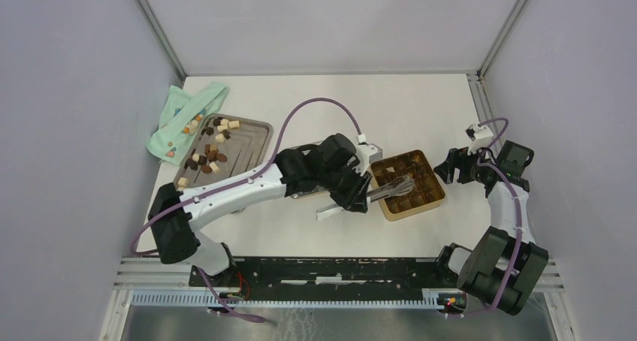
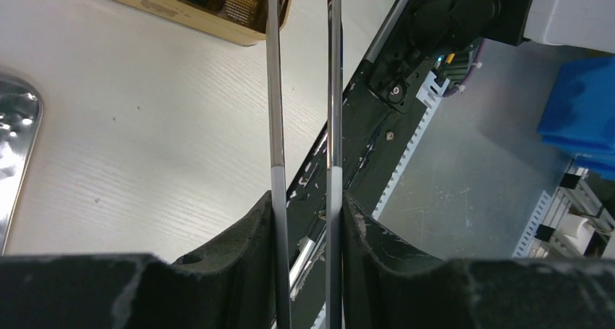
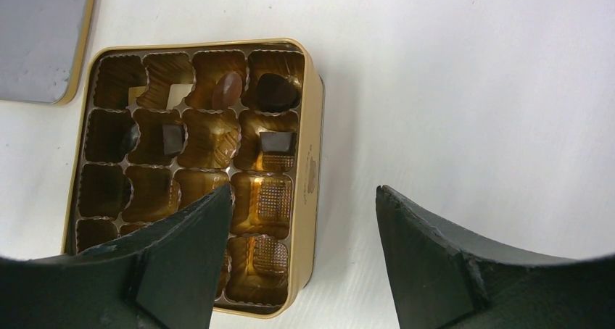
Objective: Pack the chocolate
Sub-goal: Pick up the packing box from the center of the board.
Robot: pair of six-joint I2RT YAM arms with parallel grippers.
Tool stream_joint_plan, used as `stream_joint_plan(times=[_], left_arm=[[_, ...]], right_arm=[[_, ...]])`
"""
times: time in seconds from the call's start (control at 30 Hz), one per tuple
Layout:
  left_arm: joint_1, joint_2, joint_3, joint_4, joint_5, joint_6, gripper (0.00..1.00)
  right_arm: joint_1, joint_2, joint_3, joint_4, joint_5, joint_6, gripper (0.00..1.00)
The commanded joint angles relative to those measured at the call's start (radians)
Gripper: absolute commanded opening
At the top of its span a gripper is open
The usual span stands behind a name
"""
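Note:
Loose chocolate [image 1: 212, 152] chunks, dark, brown and cream, lie on a metal tray [image 1: 254, 140] at the left. My left gripper [image 1: 359, 194] is shut on the long metal tweezers [image 1: 390, 185], whose tips reach over the gold tin [image 1: 432, 198]. In the left wrist view the two tweezers [image 2: 274, 90] arms run up between my left gripper [image 2: 306, 206] fingers toward the tin [image 2: 250, 25]. Some compartments of the tin [image 3: 313, 119] hold chocolate [image 3: 226, 90] pieces. My right gripper [image 3: 304, 190] hangs open over the tin's right edge, holding nothing, as the top view of the right gripper [image 1: 453, 168] also shows.
A mint-green cloth [image 1: 184, 119] lies behind the tray. A flat grey lid [image 3: 43, 39] with a gold edge sits left of the tin, partly under the left arm. The left arm stretches across the table's middle. The table's near edge and rail [image 2: 391, 126] are close.

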Motion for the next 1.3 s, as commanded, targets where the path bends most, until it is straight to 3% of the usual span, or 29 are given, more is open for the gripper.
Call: stream_joint_plan(times=[0.0, 0.23, 0.4, 0.7, 0.97, 1.27], left_arm=[[-0.039, 0.058, 0.094, 0.046, -0.044, 0.09, 0.02], [-0.048, 0.06, 0.087, 0.043, -0.137, 0.114, 0.02], [-0.048, 0.023, 0.054, 0.024, -0.196, 0.121, 0.02], [-0.048, -0.044, -0.014, 0.025, -0.247, 0.092, 0.02], [-0.049, -0.043, -0.002, 0.009, -0.251, 0.096, 0.02], [-0.048, -0.059, -0.009, 0.01, -0.266, 0.085, 0.02]], right_arm=[[-0.002, 0.003, 0.02, 0.017, 0.01, -0.015, 0.78], [0.071, 0.092, 0.09, -0.07, 0.012, -0.152, 0.78], [0.198, 0.177, 0.178, -0.092, 0.16, -0.197, 0.75], [0.274, 0.243, 0.219, -0.083, 0.321, -0.171, 0.6], [0.324, 0.346, 0.236, -0.078, 0.345, -0.163, 0.42], [0.335, 0.331, 0.22, -0.037, 0.346, -0.149, 0.01]])
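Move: The packing box's middle lies about 10 cm to the right gripper's left, about 1 cm back and some 8 cm below; its right wall is only about 3 cm to the left and 2 cm ahead, 7 cm down. The metal tray's middle is roughly 26 cm left of the box's middle and 5 cm farther out. From the left gripper, the box's middle is some 13 cm ahead, 14 cm to the right and 17 cm below. Bring the open right gripper forward and left over the box's right wall, turning it some 15 degrees counter-clockwise, then lower it nearly 7 cm in all with the fingers tipping down and close them from wide to almost shut, pinching the wall near its far end, one finger inside. Keep the tongs in the left gripper, dipping right and down about 2 cm, then easing forward and back left. ##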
